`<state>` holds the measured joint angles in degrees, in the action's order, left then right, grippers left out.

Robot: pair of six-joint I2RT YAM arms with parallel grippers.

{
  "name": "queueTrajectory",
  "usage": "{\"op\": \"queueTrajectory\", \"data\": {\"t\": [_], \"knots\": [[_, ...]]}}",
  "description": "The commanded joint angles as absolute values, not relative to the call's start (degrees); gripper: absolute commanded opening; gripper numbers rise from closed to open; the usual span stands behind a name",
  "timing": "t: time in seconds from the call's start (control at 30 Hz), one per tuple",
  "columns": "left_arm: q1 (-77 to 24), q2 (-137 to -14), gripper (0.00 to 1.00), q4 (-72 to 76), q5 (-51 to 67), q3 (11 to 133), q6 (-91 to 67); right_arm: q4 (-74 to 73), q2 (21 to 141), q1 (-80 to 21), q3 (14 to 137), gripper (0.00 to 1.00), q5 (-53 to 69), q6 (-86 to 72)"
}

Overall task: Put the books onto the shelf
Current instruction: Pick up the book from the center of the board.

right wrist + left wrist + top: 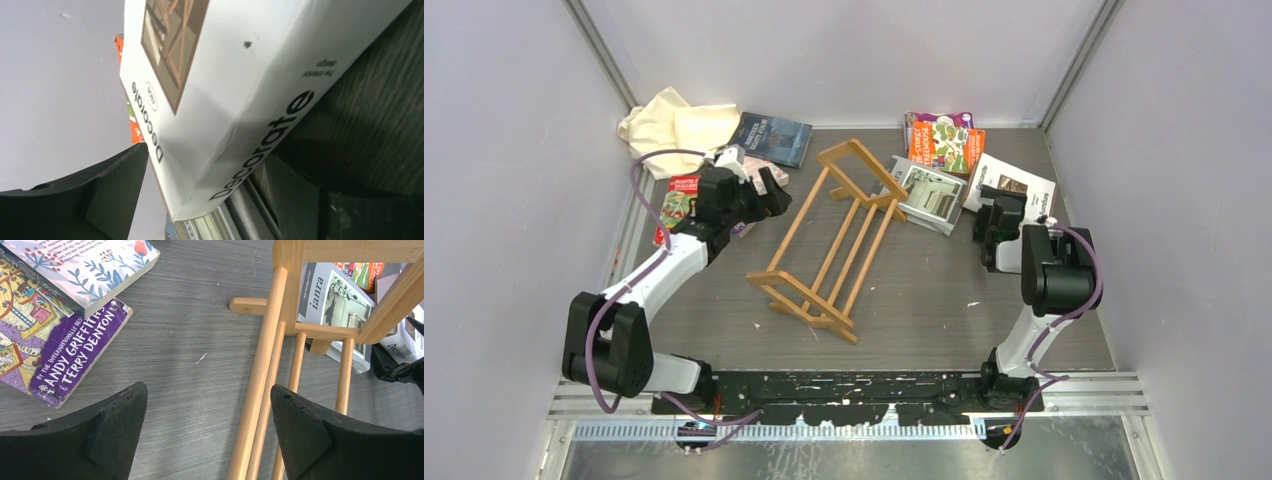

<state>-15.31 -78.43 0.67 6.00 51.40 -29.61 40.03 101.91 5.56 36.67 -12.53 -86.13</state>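
The wooden shelf [834, 240] lies at an angle mid-table. My left gripper [772, 196] hovers open by its left side, holding nothing; in the left wrist view its right finger [310, 435] is over the shelf's slats [260, 375]. A purple book [65, 360] and a floral white book [85, 265] lie to its left. My right gripper [992, 215] is open, its fingers straddling a corner of the white "Decorate" book [225, 85], which also shows from above [1024, 188]. Other books: dark blue [772, 138], an orange-purple stack [944, 140], a grey-white magazine [929, 195].
A cream cloth [674, 125] is bunched in the back left corner. Purple-grey walls close in the table on the left, back and right. A red-green book [679, 200] lies partly under my left arm.
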Motion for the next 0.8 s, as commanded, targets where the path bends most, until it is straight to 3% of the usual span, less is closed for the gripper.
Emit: {"op": "queueTrajectory", "data": {"t": [0.0, 0.17, 0.3, 0.77], "knots": [[-15.39, -78.75, 0.92, 5.45, 5.37, 52.91, -28.71, 45.04, 105.13, 5.27, 38.99, 0.87, -15.83, -87.13], [-15.39, -78.86, 0.92, 6.24, 5.18, 52.5, -28.02, 47.62, 107.51, 5.27, 39.18, 0.57, -16.26, -87.43], [-15.38, -78.52, 0.92, 6.75, 4.97, 51.72, -28.04, 48.17, 106.76, 5.27, 38.85, 0.39, -16.3, -86.14], [-15.41, -73.67, 0.93, 2.2, 4.82, 51.76, -29.06, 28.97, 85.15, 4.18, 37.34, 0.38, -15.86, -73.72]]}}
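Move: The Decorate book lies right at my right hand, its middle about 4 cm ahead, 4 cm to the right and a centimetre lower, with the left part of its skewed spine between my open, stacked fingers. The grey photo book is some 13 cm to my right hand's left and 1 cm ahead; the orange cookbooks are about 12 cm ahead and 11 cm left, both roughly 3 cm lower. From my left hand, the Decorate book is about 46 cm right, 4 cm ahead and 13 cm down. I dip my right hand a centimetre and ease it about 2 cm forward, closing on the Decorate book's spine near its left end, one finger over the cover and the other underneath. My fingertips tip up a few degrees as the grip closes; then, keeping the pinch, I lift about 6 cm from the low point and draw back some 2 cm. ##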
